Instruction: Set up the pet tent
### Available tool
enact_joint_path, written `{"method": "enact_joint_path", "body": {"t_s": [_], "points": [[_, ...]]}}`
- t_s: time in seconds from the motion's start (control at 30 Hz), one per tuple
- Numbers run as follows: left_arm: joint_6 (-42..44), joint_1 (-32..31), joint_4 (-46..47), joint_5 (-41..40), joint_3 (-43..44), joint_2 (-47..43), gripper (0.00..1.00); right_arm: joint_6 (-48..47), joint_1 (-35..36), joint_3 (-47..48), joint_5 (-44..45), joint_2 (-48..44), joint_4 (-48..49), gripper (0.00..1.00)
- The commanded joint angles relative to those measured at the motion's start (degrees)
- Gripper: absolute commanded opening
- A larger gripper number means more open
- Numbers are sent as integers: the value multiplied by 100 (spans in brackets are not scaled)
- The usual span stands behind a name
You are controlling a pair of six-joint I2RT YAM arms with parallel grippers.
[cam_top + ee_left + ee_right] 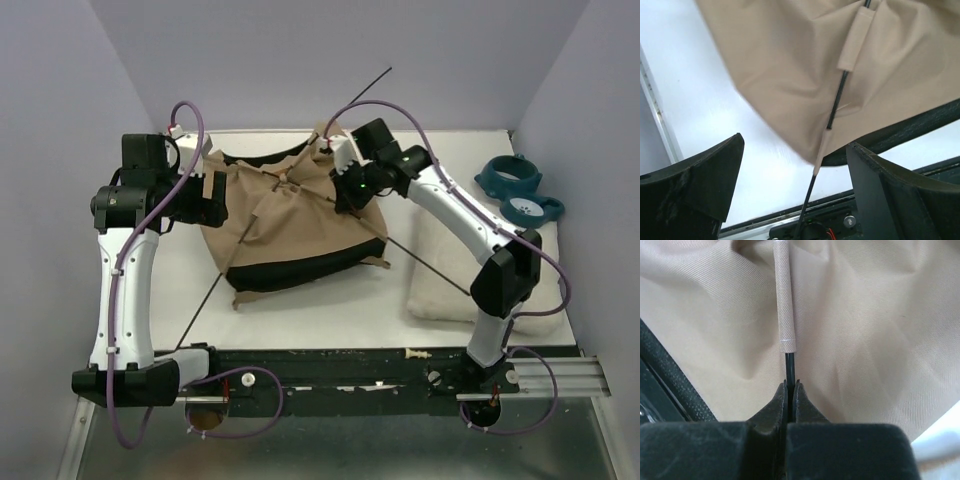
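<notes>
The pet tent [300, 215] lies collapsed mid-table, tan fabric with a black base band along its near side. Two thin black poles cross over it; one pole [365, 88] sticks out past the back, the other pole [435, 270] runs toward the near right. My right gripper [790, 387] is shut on a black pole [790, 362] just below a tan fabric sleeve [783, 295], at the tent's right top [345, 185]. My left gripper [795, 175] stands open at the tent's left edge [213, 200]. A pole [837, 102] emerges from the tan fabric [790, 65] and passes beyond its fingers untouched.
A white fluffy cushion [440, 285] lies at the right under the right arm. A teal bowl stand [520, 188] sits at the back right. The black mounting rail [330, 375] runs along the near edge. Grey walls close in the sides and back.
</notes>
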Motion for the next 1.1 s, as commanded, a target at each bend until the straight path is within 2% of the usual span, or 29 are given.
{"method": "enact_joint_path", "body": {"t_s": [0.0, 0.13, 0.27, 0.33, 0.5, 0.6, 0.7, 0.8, 0.9, 1.07], "points": [[322, 17, 117, 881, -259, -284, 99, -368, -762, -716, -217, -872, -209, 1], [805, 17, -164, 1681, -567, -320, 99, -360, -1298, -1613, -279, -1610, -34, 1], [1709, 17, -866, 2385, -1032, -293, 99, -36, -1563, -2184, -113, -2191, 273, 1], [1992, 17, -1043, 2326, -1365, -346, 99, 79, -1607, -2492, 71, -2490, 415, 1], [2466, 17, -605, 1526, -2149, -671, 99, 396, -1984, -3266, 468, -3167, 950, 1], [2669, 17, -464, 1420, -2526, -601, 98, 484, -2160, -3381, 329, -3142, 1092, 1], [2862, 17, -358, 1471, -2808, -470, 93, 572, -2257, -3372, 13, -2966, 1057, 1], [3214, 17, -490, 1630, -2993, -346, 82, 502, -2362, -3346, -243, -2817, 1057, 1], [3363, 17, -429, 1692, -3134, -293, 65, 239, -2494, -3285, -472, -2667, 995, 1], [3356, 17, -245, 1999, -3143, -311, 8, -113, -2600, -3241, -806, -2552, 872, 3]]}}
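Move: The left hand is open. The free end of the near-left black pole lies roughly 18 cm behind it, 8 cm to its left and 21 cm lower; the tent's near-left corner is about 5 cm back, 5 cm right and 22 cm down. The right hand already pinches the other near pole. From the right hand, the cushion is about 34 cm right, 3 cm ahead and 18 cm lower, and the pole crossing some 9 cm ahead and 14 cm left. The left fingers close on the near-left pole just short of its free end, after that hand swings right and back, then sinks about 15 cm, still drawing back, turning some 30 degrees clockwise and tipping down. Keeping its pinch, the right hand carries its pole about 20 cm right towards the cushion, fast then slowing, nearly level, turning about 25 degrees clockwise. ##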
